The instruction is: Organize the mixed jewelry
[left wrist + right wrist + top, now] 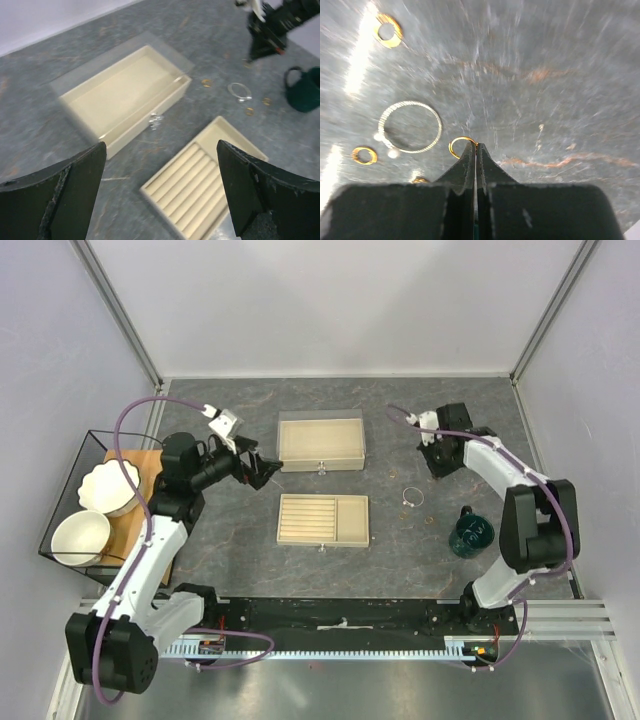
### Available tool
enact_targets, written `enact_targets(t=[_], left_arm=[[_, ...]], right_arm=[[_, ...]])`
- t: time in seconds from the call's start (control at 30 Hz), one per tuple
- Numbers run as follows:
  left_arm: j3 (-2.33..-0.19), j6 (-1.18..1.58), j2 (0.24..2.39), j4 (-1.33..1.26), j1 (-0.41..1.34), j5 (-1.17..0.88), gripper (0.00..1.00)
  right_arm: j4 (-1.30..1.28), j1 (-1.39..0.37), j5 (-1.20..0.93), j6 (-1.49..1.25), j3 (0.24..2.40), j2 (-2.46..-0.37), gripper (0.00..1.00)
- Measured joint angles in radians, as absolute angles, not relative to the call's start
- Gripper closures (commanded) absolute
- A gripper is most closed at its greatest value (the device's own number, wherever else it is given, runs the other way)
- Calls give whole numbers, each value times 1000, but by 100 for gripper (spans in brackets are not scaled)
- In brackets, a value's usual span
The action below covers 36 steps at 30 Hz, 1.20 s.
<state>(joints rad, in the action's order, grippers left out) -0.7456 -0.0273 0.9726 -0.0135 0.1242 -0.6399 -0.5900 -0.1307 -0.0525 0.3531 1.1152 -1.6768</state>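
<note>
The mixed jewelry lies on the grey tabletop at the right. A thin silver hoop (410, 126) (411, 497) rests beside loose gold rings (388, 31) (364, 155). My right gripper (476, 145) (437, 462) is shut, its tips pinching the edge of one thin gold ring (455, 145) close to the table surface. My left gripper (161, 150) (262, 470) hangs wide open and empty above the table near the left end of the clear-lidded beige box. From the left wrist view the hoop (239, 91) and rings (206, 83) sit beyond the slotted tray.
A beige box (320, 443) with a clear lid stands at the back centre. The beige slotted tray (322, 519) lies in front of it. A dark green glass vessel (470, 535) stands at the right front. White bowls (80, 537) sit in a wire rack at far left.
</note>
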Motion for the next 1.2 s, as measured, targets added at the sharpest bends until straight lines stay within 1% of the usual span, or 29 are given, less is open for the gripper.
enact_targets(t=[0.13, 0.27, 0.4, 0.43, 0.5, 0.6, 0.73, 0.93, 1.03, 1.1, 1.2], left_arm=[[-769, 28, 1024, -24, 222, -696, 1], [-863, 97, 1128, -25, 352, -709, 2], [-948, 159, 1208, -36, 461, -653, 7], [-966, 176, 1227, -43, 484, -628, 9], [-1002, 207, 1270, -52, 519, -592, 10], [-1046, 255, 1335, -67, 552, -542, 14], [-1079, 308, 1409, -86, 576, -478, 22], [-1104, 368, 1475, -91, 599, -419, 26], [-1119, 385, 1483, -91, 603, -404, 30], [-1133, 393, 1483, -92, 604, -398, 31], [-1153, 405, 1483, -96, 604, -395, 39]], right_arm=[[-602, -180, -91, 301, 1217, -1591, 100], [-583, -264, -128, 247, 1318, -1536, 100], [-550, -357, -146, 198, 1379, -1517, 100], [-540, -376, -148, 188, 1385, -1517, 100], [-527, -403, -149, 172, 1390, -1517, 100], [-502, -434, -144, 147, 1390, -1517, 100], [-455, -463, -130, 115, 1389, -1511, 100], [-414, -491, -135, 69, 1389, -1490, 100], [-400, -503, -139, 47, 1388, -1483, 100], [-390, -509, -146, 36, 1381, -1478, 100], [-381, -516, -162, 13, 1367, -1474, 100]])
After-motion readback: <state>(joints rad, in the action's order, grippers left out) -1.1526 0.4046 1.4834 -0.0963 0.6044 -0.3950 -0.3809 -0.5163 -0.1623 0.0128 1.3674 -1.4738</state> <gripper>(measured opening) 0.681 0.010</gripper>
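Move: The right hand is already shut on a gold ring just off the table. The open left gripper it is brought to is about 45 cm to its left, 4 cm back and 20 cm above. A pearl-tipped bracelet is 6 cm left and 2 cm back, and a loose ring 11 cm left and 4 cm ahead, both about 3 cm below. From the left hand, the white box is 17 cm ahead, 12 cm right and 20 cm down. Up and to the left, roughly 20 cm each, the right hand carries the pinched gold ring towards the left gripper, lifting fast at first, then easing. Its fingers swing some 40 degrees from pointing down to forward-left. The left hand sweeps about 19 cm right to meet it, above the white box's near right part, tipping down and closing its wide-open fingers by about a third. ##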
